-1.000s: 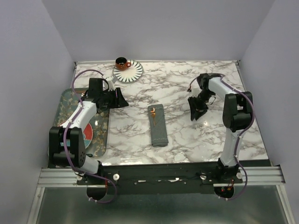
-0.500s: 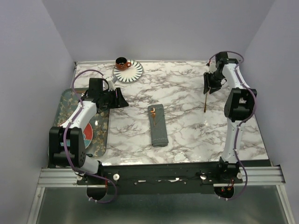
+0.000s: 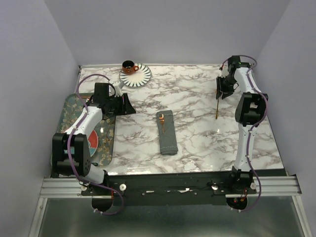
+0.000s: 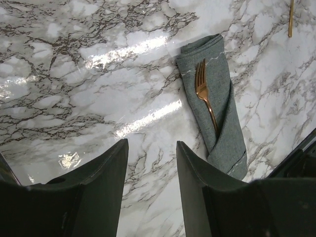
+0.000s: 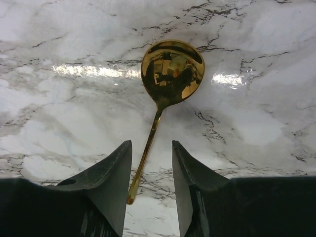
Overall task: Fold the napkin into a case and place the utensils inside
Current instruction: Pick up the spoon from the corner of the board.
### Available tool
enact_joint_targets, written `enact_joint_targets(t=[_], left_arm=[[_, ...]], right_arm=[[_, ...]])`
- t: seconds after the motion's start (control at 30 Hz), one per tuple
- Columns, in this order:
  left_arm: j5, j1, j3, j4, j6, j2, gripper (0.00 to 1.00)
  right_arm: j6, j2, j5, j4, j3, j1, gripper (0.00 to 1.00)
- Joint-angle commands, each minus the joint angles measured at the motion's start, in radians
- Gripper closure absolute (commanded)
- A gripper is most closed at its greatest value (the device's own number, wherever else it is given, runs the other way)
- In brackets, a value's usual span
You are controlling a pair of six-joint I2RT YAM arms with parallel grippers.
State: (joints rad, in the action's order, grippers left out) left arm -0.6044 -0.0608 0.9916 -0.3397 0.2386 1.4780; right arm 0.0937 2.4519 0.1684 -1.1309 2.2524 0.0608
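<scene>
The napkin lies mid-table, folded into a long narrow grey case [image 3: 168,136] [image 4: 229,123]. A gold fork [image 3: 161,121] [image 4: 202,89] is tucked in it, tines sticking out of the far end. A gold spoon [image 3: 217,106] [image 5: 173,71] lies flat on the marble at the right; its handle tip [image 4: 291,19] shows in the left wrist view. My right gripper [image 3: 222,90] [image 5: 152,143] hovers open over the spoon, whose handle end runs between the fingers, close to the left one. To the left of the case, my left gripper [image 3: 126,105] [image 4: 150,143] is open and holds nothing.
An orange cup [image 3: 130,66] stands on a black-and-white striped saucer [image 3: 140,77] at the back left. A patterned tray [image 3: 101,140] lies along the left edge under the left arm. Walls close in the table on three sides.
The right arm swung from the middle right of the table back toward the far right, and the spoon now shows on the marble below it. The left arm stayed still.
</scene>
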Motion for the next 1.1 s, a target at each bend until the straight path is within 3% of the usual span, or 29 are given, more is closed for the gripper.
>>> enact_joint_targets(t=[0.0,0.63,0.77,0.9,1.07], left_arm=[[-0.012,0.006,0.039,-0.01,-0.012,0.021,0.47],[0.0,0.007,0.032,-0.009,-0.01,0.033,0.46],[0.003,0.006,0.038,-0.01,-0.019,0.039,0.46],[0.003,0.006,0.039,-0.013,-0.025,0.036,0.46],[0.02,0.007,0.021,0.016,-0.002,0.03,0.44]], right_arm=[[-0.02,0.036,-0.021,-0.023,0.016,0.002,0.55],[-0.041,0.105,-0.06,-0.043,0.078,0.001,0.73],[-0.038,0.104,-0.058,-0.046,0.073,0.001,0.85],[-0.034,0.056,-0.011,-0.044,0.049,0.001,0.99],[-0.071,-0.137,0.028,-0.001,-0.014,-0.044,0.99]])
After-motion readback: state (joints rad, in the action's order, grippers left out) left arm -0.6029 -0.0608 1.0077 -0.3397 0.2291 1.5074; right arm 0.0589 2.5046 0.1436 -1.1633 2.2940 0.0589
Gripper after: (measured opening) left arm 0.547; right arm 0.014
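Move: The spoon lies lengthwise under the right hand, its neck right beneath the open fingers: its middle is about 4 cm back, 1 cm left and 2 cm below, its bowl some 4 cm ahead. At the same depth, the folded napkin lies roughly 35 cm left and 19 cm back of that hand, with the fork on it about 37 cm left and 14 cm back. From the left hand the spoon is about 46 cm right, 11 cm ahead and 12 cm lower. The spoon's handle, just behind the bowl, is what the right hand sinks onto, going down nearly 2 cm with the fingers pointing down. Its half-open fingers then close fully and pinch the neck from both sides, contact that was not there before; right at the end the hand starts back up by about half a centimetre. ##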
